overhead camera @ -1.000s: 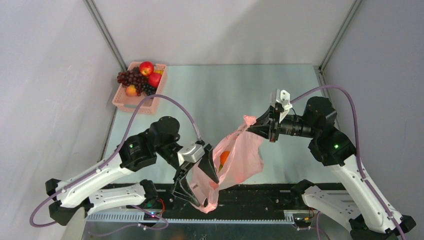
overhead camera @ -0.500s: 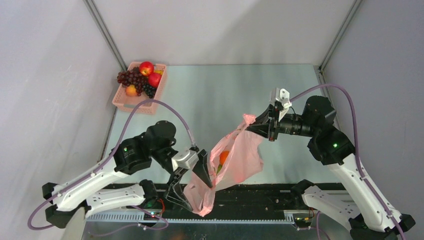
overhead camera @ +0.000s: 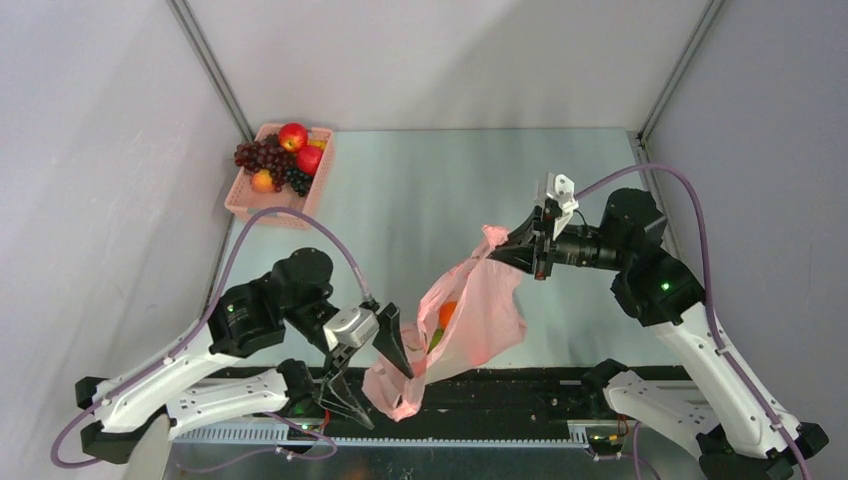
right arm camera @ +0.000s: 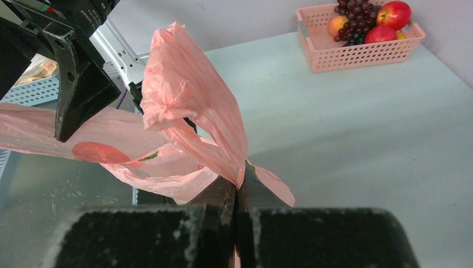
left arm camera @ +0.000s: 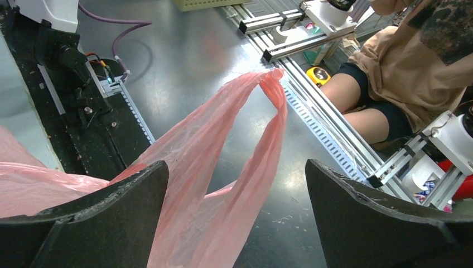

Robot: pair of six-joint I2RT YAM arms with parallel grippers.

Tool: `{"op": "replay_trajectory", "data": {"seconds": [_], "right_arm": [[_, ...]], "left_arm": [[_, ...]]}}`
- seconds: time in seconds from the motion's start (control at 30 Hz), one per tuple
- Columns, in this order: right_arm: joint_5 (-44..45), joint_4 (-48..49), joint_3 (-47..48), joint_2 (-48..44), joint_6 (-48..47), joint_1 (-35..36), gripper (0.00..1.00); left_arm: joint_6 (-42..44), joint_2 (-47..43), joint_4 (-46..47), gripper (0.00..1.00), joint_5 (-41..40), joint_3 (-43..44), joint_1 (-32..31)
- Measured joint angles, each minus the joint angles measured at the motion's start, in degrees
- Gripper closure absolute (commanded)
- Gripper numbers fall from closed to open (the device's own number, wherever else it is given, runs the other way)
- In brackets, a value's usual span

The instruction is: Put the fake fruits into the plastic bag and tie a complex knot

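Observation:
The pink plastic bag [overhead camera: 482, 305] hangs stretched between both arms above the table's near edge. An orange fruit [overhead camera: 448, 313] and a bit of green show through it. My right gripper [overhead camera: 497, 255] is shut on the bag's upper handle; in the right wrist view its jaws [right arm camera: 239, 184] pinch the bunched plastic [right arm camera: 184, 95]. My left gripper [overhead camera: 389, 400] is open at the bag's lower end. In the left wrist view [left arm camera: 235, 166] a twisted handle loop [left arm camera: 223, 162] runs between the wide-apart fingers, lying against the left finger [left arm camera: 100, 212].
A pink lattice basket [overhead camera: 262, 205] at the far left corner holds red apples [overhead camera: 293, 136], a dark grape bunch [overhead camera: 258, 155] and a peach-coloured fruit; it also shows in the right wrist view [right arm camera: 357, 53]. Black rail [overhead camera: 520, 390] runs along the near edge. Grey walls enclose the table.
My left arm has drawn back down and to the left, its open gripper sliding along the bag's lower end. The right gripper, holding its handle, shifted slightly left.

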Motion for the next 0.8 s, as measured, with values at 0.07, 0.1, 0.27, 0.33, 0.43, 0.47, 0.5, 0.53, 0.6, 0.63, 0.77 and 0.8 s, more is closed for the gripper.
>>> {"op": "replay_trajectory", "data": {"seconds": [0.07, 0.1, 0.27, 0.33, 0.43, 0.47, 0.5, 0.53, 0.6, 0.63, 0.77, 0.8], "right_arm": [[0.02, 0.26, 0.00, 0.28, 0.00, 0.24, 1.00], [0.02, 0.39, 0.00, 0.39, 0.00, 0.33, 1.00], [0.02, 0.63, 0.00, 0.55, 0.00, 0.70, 1.00], [0.04, 0.61, 0.00, 0.52, 0.00, 0.76, 1.00], [0.04, 0.57, 0.00, 0.52, -0.02, 0.90, 1.00], [0.07, 0.55, 0.00, 0.52, -0.04, 0.96, 1.00], [0.07, 0.52, 0.00, 0.52, -0.04, 1.01, 1.00], [0.07, 0.50, 0.00, 0.52, -0.04, 1.03, 1.00], [0.09, 0.39, 0.00, 0.46, -0.07, 1.11, 1.00], [0.13, 0.24, 0.00, 0.39, -0.07, 1.18, 1.00], [0.63, -0.17, 0.00, -0.13, -0.07, 1.62, 1.00], [0.83, -0.44, 0.00, -0.44, -0.07, 1.77, 1.00]], "left_arm": [[-0.17, -0.20, 0.42, 0.01, -0.61, -0.52, 0.00], [-0.52, -0.17, 0.90, 0.02, -0.96, -0.87, -0.04], [-2.16, 1.11, 3.96, 0.07, -2.95, -2.82, -0.11], [-3.06, 1.73, 5.73, 0.11, -3.76, -3.48, -0.11], [-4.96, 2.49, 8.87, 0.18, -5.29, -5.01, -0.11], [-5.90, 2.56, 10.16, 0.24, -5.66, -5.55, -0.11], [-6.88, 2.56, 11.69, 0.27, -6.19, -6.12, -0.11], [-7.76, 2.56, 13.40, 0.37, -6.71, -6.71, -0.13], [-9.88, 2.56, 16.68, 0.55, -7.82, -7.72, -0.13], [-11.02, 2.56, 17.99, 0.60, -8.13, -8.11, -0.15], [-15.15, 2.14, 23.85, 0.92, -10.32, -9.88, -0.15], [-16.17, 1.84, 24.94, 0.98, -10.93, -10.36, -0.15]]}}
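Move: The root of the bag's near handle, slack between the left hand's open fingers, lies about 3 cm ahead, 4 cm to the right and 2 cm below that hand. The orange in the bag is some 12 cm ahead, 8 cm right and 8 cm lower; the other handle, held by the right hand, is roughly 21 cm ahead, 13 cm right and 5 cm higher. From the right hand the near handle's root lies about 18 cm back, 9 cm left and 8 cm lower. Pinches the base of the near handle between the left fingertips: the open left hand slides right and forward about 6 cm along the handle towards the bag's body, dipping some 2 cm, turning about 15 degrees counter-clockwise, and closing most of the way in the second half. The right hand stays in place, fingers shut, keeping its hold on the other handle. ##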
